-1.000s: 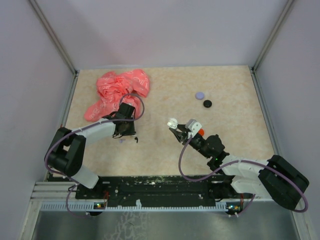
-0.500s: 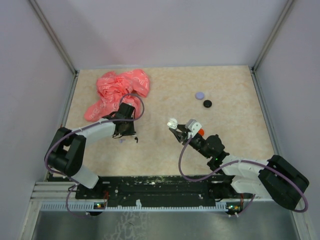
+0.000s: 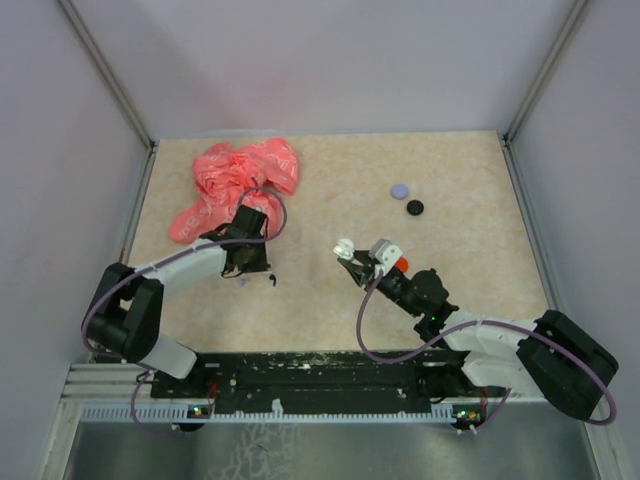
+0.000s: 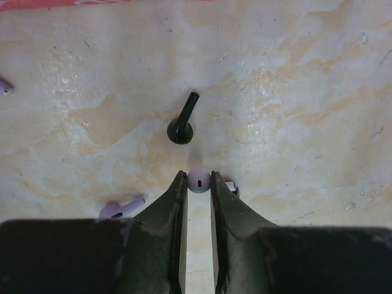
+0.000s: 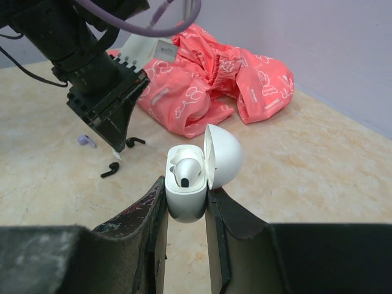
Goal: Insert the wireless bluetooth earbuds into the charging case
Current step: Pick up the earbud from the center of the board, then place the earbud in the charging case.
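Note:
My left gripper [image 4: 198, 179] points down at the table with its tips shut on a pale earbud [image 4: 198, 182]. Just beyond it lies a black earbud [image 4: 182, 127], and a pale purple one [image 4: 120, 210] lies beside the left finger. In the top view this gripper [image 3: 246, 268] is left of centre. My right gripper [image 5: 185, 185] is shut on the white charging case [image 5: 185, 199], held upright above the table. Its lid [image 5: 223, 156] stands open and one white earbud [image 5: 185, 171] sits inside. The case [image 3: 345, 245] hangs near the table's middle.
A crumpled red plastic bag [image 3: 235, 180] lies at the back left, just behind my left gripper. A pale purple disc [image 3: 401, 189] and a black disc [image 3: 415, 207] lie at the back right. Another purple earbud [image 4: 3, 86] lies farther left. Walls enclose the table on three sides.
My left gripper's jaws have narrowed onto the pale earbud, and the left arm has shifted slightly. The right arm and the case have not moved.

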{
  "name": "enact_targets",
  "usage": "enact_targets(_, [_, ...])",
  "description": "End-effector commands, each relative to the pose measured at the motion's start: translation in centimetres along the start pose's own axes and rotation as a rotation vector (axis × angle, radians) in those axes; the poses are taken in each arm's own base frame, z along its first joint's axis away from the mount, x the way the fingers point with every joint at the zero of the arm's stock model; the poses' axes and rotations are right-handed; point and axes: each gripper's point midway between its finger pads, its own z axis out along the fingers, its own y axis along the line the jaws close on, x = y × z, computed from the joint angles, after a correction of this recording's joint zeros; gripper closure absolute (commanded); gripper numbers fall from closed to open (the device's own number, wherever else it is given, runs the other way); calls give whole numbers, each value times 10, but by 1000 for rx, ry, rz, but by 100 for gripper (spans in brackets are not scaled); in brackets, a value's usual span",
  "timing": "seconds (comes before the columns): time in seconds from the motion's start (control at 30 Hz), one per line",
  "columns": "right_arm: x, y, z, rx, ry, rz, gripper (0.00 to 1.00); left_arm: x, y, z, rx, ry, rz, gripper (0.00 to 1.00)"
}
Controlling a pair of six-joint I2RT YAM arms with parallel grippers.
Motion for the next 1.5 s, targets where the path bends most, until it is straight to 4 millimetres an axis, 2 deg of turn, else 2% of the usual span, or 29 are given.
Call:
enact_targets(0.0, [-26,4,7,-25,-77,1,100,-12,-5,-23,42,-49,21,80])
enact_targets(0.13, [-29,6,8,-35,-81,7,100,-32,-16,-47,97,-123,48,84])
enact_targets(0.33, [-34,4,10,-30,-92,2,100,-60,-42,-95,169,-284,161,84])
enact_targets(0.57, [-45,6,17,-48,-117,0,100,-78,-84,-149,200,-464,348,85])
enact_targets(1.07, [-55,10,24,-80,-136,8,100,-83,-155,-213,340,-761,713,86])
enact_targets(1.47, [-65,14,27,-101,-163,48,100,-65,-191,-236,435,-969,1009,90])
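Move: The left hand already pinches the white earbud, a centimetre or two over the board; the open charging case is about 18 cm to its right, 4 cm nearer the base and 16 cm higher. One black earbud lies about 2 cm ahead and 1 cm left of this hand, another 3 cm back and 1 cm right, and a purple earbud 4 cm back and 6 cm left. The right hand has the case right at its fingertips. Left hand, still pinching the white earbud, rises some 24 cm, swinging right and levelling towards the case. ##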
